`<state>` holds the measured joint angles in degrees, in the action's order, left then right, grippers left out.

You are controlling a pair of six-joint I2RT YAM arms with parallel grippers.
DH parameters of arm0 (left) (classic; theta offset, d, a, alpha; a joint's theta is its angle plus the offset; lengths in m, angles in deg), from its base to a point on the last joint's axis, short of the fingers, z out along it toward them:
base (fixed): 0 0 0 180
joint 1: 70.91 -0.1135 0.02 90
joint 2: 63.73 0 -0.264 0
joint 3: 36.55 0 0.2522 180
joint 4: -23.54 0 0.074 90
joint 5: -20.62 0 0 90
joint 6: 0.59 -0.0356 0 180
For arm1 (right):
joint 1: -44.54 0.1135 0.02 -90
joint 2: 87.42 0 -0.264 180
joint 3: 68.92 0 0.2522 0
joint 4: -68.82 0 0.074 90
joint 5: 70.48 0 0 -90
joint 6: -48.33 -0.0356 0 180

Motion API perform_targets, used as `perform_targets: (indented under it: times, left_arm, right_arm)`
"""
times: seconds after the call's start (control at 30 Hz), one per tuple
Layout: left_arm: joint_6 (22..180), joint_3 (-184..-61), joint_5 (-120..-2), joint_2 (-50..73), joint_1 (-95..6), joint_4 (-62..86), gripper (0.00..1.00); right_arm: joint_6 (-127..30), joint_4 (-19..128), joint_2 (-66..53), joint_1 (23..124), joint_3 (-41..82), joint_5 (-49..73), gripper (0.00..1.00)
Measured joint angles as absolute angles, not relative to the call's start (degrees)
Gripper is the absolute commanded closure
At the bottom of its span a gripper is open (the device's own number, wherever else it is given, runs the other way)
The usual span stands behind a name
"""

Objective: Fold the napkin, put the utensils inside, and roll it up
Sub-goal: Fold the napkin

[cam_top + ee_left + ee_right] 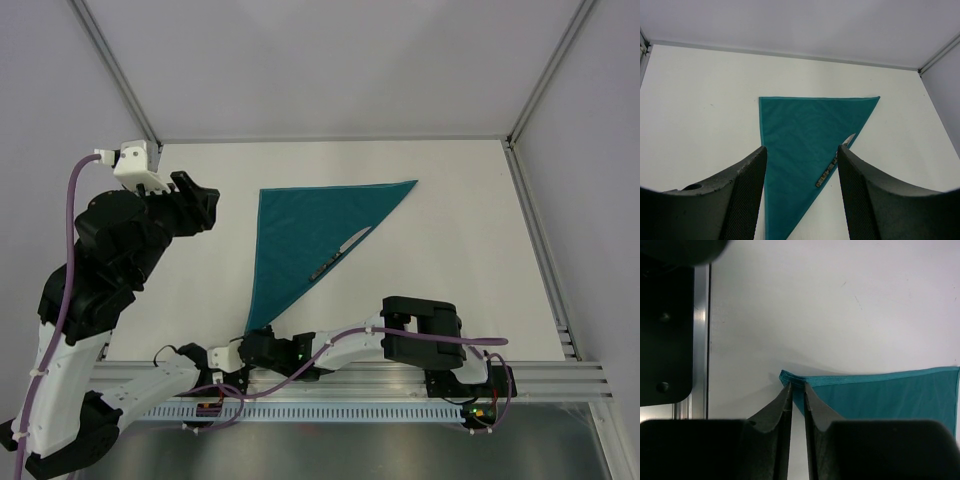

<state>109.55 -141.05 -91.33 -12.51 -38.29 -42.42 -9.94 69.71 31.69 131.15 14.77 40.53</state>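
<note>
The teal napkin (310, 235) lies folded into a triangle on the white table, its long point toward the arms. One of the utensils, a knife (340, 255) with a dark handle, rests on the cloth along the slanted edge; the left wrist view shows it as the knife (832, 167) on the napkin (800, 135). My right gripper (262, 335) is low at the near tip; in the right wrist view the gripper (797, 386) stands nearly closed, pinching the napkin (880, 395) at its hemmed corner. My left gripper (200, 205) hovers open left of the cloth, its gripper (801, 148) holding nothing.
An aluminium rail (400, 375) runs along the near table edge under the right arm. Frame posts (530, 110) and pale walls bound the back and sides. Bare white table (470, 220) lies right of the cloth.
</note>
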Motion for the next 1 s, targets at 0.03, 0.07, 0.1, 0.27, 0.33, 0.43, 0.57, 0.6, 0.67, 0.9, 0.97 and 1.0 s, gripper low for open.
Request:
perform_targets:
  times: [0.03, 0.07, 0.1, 0.27, 0.33, 0.43, 0.57, 0.6, 0.67, 0.9, 0.97, 1.0]
  left_arm:
    - [109.55, -140.99, -91.33, -12.51, -38.29, -42.45, 0.36]
    - [109.55, -140.99, -91.33, -12.51, -38.29, -42.45, 0.36]
    - [109.55, -140.99, -91.33, -12.51, -38.31, -42.42, 0.36]
    - [109.55, -140.99, -91.31, -12.51, -38.31, -42.45, 0.36]
    - [109.55, -140.96, -91.31, -12.53, -38.31, -42.42, 0.36]
    - [109.55, -140.85, -91.29, -12.53, -38.31, -42.45, 0.36]
    - [109.55, -140.83, -91.29, -12.53, -38.33, -42.42, 0.36]
    - [109.53, -140.83, -91.29, -12.55, -38.33, -42.42, 0.36]
    - [109.53, -140.83, -91.29, -12.55, -38.33, -42.42, 0.36]
    - [109.53, -140.31, -91.29, -12.53, -38.44, -42.4, 0.36]
    - [109.53, -140.09, -91.27, -12.53, -38.44, -42.4, 0.36]
    - [109.53, -139.96, -91.27, -12.53, -38.44, -42.4, 0.36]
  right_arm:
    - [-10.03, 69.58, 31.69, 131.13, 14.84, 40.45, 0.77]
    - [-10.12, 69.38, 31.66, 131.11, 14.88, 40.32, 0.75]
    - [-10.18, 69.23, 31.64, 131.11, 14.93, 40.25, 0.64]
    - [-10.47, 68.18, 31.42, 130.97, 15.21, 39.68, 0.53]
    - [-10.58, 67.88, 31.4, 130.93, 15.34, 39.4, 0.52]
    - [-10.62, 67.44, 31.4, 130.91, 15.52, 39.24, 0.52]
    - [-10.62, 66.65, 31.4, 130.89, 15.89, 39.13, 0.52]
    - [-10.62, 66.5, 31.4, 130.87, 15.98, 39.09, 0.52]
    - [-10.58, 66.35, 31.42, 130.84, 16.04, 39.05, 0.51]
    - [-10.53, 66.08, 31.6, 130.8, 16.24, 39.03, 0.51]
    - [-10.56, 66.11, 31.69, 130.8, 16.28, 39.03, 0.51]
    - [-10.56, 66.11, 31.73, 130.8, 16.3, 39.05, 0.5]
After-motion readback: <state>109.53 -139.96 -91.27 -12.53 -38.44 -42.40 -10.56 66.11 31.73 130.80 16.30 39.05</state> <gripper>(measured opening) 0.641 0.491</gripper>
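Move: The napkin's near left corner is right at the right hand's almost closed fingertips, about 2 cm to the left and some 2 cm below. The knife lies along the diagonal fold, roughly 21 cm ahead and 21 cm to the right; the left arm's foot is about 11 cm back and 10 cm left. From the raised left hand, that corner is some 11 cm back, straight in line sideways, and about 42 cm down. The napkin's near left corner is left lying as the right fingers, almost shut at its edge, spread to about half open around it. The right hand stays in place, fingertips still angled down and forward-left, with under half a centimetre of drift. Whether the tips had cloth between them can't be made out. ##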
